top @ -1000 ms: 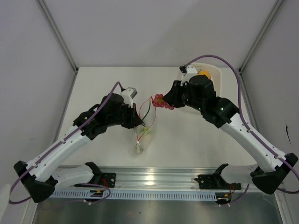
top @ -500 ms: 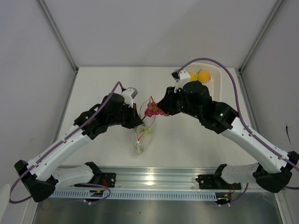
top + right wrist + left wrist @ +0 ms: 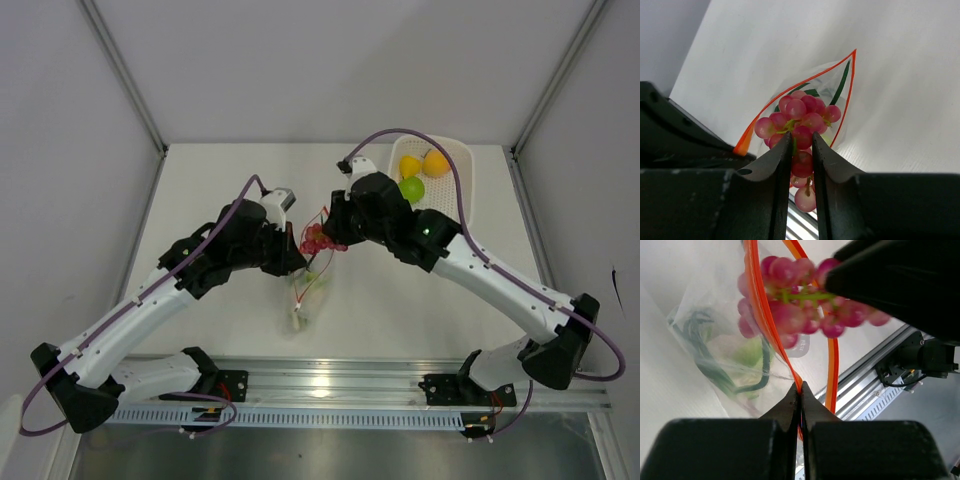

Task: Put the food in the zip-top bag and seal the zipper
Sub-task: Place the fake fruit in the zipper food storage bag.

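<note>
The clear zip-top bag (image 3: pixel 305 298) hangs mouth up over the table's middle. My left gripper (image 3: pixel 801 387) is shut on one side of its red-orange zipper (image 3: pixel 756 305), so the mouth gapes in a loop. Green bands are printed on the bag's clear film. My right gripper (image 3: pixel 802 137) is shut on a red grape bunch (image 3: pixel 802 117) and holds it right at the bag's mouth (image 3: pixel 316 240). The zipper (image 3: pixel 850 90) rings the bunch in the right wrist view. More food sits at the back right: a green apple (image 3: pixel 411 189), an orange round fruit (image 3: pixel 436 163) and a yellow piece (image 3: pixel 409 164).
The white perforated basket (image 3: pixel 464 190) with the remaining fruit stands at the table's back right corner. The right arm (image 3: pixel 480 275) stretches diagonally from its base to the bag. A metal rail (image 3: pixel 320 385) runs along the near edge.
My right arm has moved a little left with the grape bunch at the bag's mouth. The basket's fruit now shows. The left arm has kept still.
</note>
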Controlling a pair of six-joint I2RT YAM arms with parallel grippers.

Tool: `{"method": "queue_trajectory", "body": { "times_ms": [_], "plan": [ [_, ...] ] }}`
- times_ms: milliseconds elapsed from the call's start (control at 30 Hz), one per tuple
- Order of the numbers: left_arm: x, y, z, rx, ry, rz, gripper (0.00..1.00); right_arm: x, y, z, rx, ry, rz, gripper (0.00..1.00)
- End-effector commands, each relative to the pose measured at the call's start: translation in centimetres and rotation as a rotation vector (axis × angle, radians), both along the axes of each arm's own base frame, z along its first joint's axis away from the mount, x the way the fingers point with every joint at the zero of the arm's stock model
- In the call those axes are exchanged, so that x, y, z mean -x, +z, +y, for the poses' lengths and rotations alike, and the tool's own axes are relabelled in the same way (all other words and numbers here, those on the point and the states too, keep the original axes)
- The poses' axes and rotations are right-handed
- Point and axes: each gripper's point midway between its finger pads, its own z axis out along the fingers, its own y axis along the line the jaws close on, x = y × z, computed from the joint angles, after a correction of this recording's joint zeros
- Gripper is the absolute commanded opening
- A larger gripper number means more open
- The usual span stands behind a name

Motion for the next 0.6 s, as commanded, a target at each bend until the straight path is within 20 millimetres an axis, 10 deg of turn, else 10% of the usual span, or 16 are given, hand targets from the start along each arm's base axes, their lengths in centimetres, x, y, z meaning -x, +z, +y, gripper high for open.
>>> {"method": "queue_trajectory", "body": {
  "times_ms": [0, 333, 567],
  "plan": [
    [-0.4, 3.5, -1.1, 0.096, -0.019, -0.060, 0.01, -1.3, 1.0, 1.3, -0.050, -0.045, -0.016, 0.25],
    [-0.3, 4.1, -1.4, 0.125, -0.026, -0.059, 0.01, -1.0, -0.8, 3.1, 0.007, -0.055, 0.017, 0.57],
    [-0.2, 3.4, -1.2, 0.113, -0.023, -0.052, 0.01, -1.9, 2.3, 0.0, 0.000, -0.147, -0.063, 0.65]
  ]
}}
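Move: The right hand holds the grapes just beneath its fingertips, their middle about 2 cm left, 1 cm back and 3 cm below. The bag mouth it goes for is about 4 cm back, 3 cm left and 5 cm below; the greens in the bag are roughly 11 cm back, 4 cm left and 12 cm below. From the left hand, pinching the rim, the mouth's middle is some 2 cm ahead, 3 cm right and level in height. Dipping about 4 cm and left to the bag mouth, right fingers open, releasing the grapes; left keeps pinching the rim. ##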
